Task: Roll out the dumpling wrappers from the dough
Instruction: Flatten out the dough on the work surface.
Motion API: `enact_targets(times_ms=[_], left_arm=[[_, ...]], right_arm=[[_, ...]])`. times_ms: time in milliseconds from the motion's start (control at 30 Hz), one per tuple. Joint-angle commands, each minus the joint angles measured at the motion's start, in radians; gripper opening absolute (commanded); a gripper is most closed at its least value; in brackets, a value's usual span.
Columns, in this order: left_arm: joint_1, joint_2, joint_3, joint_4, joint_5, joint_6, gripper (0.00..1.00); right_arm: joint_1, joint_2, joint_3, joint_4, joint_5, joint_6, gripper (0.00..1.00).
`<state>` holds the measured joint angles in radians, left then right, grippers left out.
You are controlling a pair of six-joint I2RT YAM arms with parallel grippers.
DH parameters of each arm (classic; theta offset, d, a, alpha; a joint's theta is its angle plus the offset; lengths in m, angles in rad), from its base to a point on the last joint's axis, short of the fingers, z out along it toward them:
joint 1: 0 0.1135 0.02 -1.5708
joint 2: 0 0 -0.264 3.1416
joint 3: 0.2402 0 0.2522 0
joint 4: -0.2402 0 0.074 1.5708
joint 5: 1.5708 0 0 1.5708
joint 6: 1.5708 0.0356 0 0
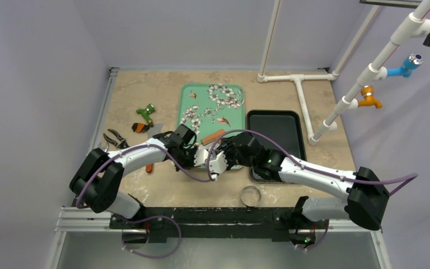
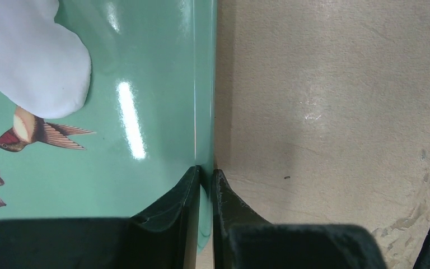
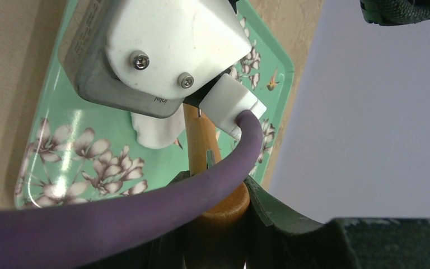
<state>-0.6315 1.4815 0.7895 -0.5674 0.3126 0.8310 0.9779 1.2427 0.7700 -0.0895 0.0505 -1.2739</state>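
Observation:
A flattened white piece of dough (image 2: 33,61) lies on the green floral tray (image 1: 213,106), and shows in the right wrist view as the dough (image 3: 154,129) beyond the pin. My left gripper (image 2: 206,171) is shut on the tray's rim (image 2: 204,112). A wooden rolling pin (image 3: 201,140) points across the tray toward the dough, its near end clamped in my right gripper (image 3: 219,188). From above, the left gripper (image 1: 186,150) and right gripper (image 1: 232,148) meet at the tray's near edge and cover the dough; part of the rolling pin (image 1: 213,136) shows. Dumpling wrappers are out of view.
A black tray (image 1: 274,131) sits right of the green one. A metal ring cutter (image 1: 250,196) stands near the table's front edge. Hand tools (image 1: 145,115) and pliers (image 1: 115,139) lie at the left. A purple cable (image 3: 117,218) crosses in front of the right jaws. White pipes (image 1: 302,95) stand at the back right.

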Motion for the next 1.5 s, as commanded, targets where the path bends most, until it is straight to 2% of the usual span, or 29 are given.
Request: enact_targets(times_ms=[0, 100, 433, 533, 600, 800, 933, 1133, 1333, 1467], left_arm=[[0.015, 0.010, -0.029, -0.102, 0.011, -0.058, 0.00], [0.015, 0.010, -0.029, -0.102, 0.012, -0.058, 0.00], [0.016, 0.011, -0.027, -0.102, 0.010, -0.061, 0.00], [0.015, 0.012, -0.027, -0.102, 0.011, -0.061, 0.00], [0.016, 0.014, -0.024, -0.103, 0.012, -0.061, 0.00], [0.017, 0.014, -0.024, -0.106, 0.012, -0.060, 0.00], [0.019, 0.016, -0.022, -0.107, 0.015, -0.058, 0.00], [0.019, 0.016, -0.020, -0.109, 0.016, -0.058, 0.00], [0.020, 0.019, -0.018, -0.113, 0.018, -0.056, 0.00], [0.021, 0.017, -0.019, -0.111, 0.017, -0.057, 0.00]], right_arm=[[0.015, -0.077, -0.032, 0.018, -0.110, 0.042, 0.00], [-0.005, -0.179, -0.036, 0.005, -0.120, 0.059, 0.00], [-0.013, -0.328, -0.040, -0.129, -0.026, 0.026, 0.00], [-0.015, -0.367, -0.055, -0.199, 0.000, -0.033, 0.00], [-0.012, -0.340, -0.070, -0.217, 0.003, -0.098, 0.00], [-0.012, -0.275, -0.126, -0.016, -0.046, -0.183, 0.00], [-0.002, -0.202, -0.095, 0.011, -0.077, -0.206, 0.00], [0.033, -0.091, -0.101, 0.109, -0.001, -0.273, 0.00], [0.044, -0.033, -0.105, 0.038, 0.013, -0.288, 0.00], [0.044, 0.007, -0.100, 0.004, 0.022, -0.239, 0.00]])
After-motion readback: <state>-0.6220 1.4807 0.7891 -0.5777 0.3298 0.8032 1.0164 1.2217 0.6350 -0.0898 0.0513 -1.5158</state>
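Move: The right hand holds the roller by its handle; the dough lies about 6 cm to its left, 4 cm ahead and some 15 cm below. At the dough's height, the black tray's middle is roughly 16 cm to this hand's right and 2 cm ahead, and the metal ring about 7 cm right and 15 cm back. From the left hand the dough is about 9 cm ahead, 10 cm to the right and 1 cm lower. Still gripping the roller, the right hand first rises about 5 cm while drawing back some 3 cm and 5 cm to the right, then sinks about 9 cm and swings some 4 cm left to set the roller down onto the dough, its wrist rolling left side down and turning counter-clockwise, roughly 10 degrees each. The left hand stays in place and keeps the near rim of the green tray pinched between its nearly shut fingers. ##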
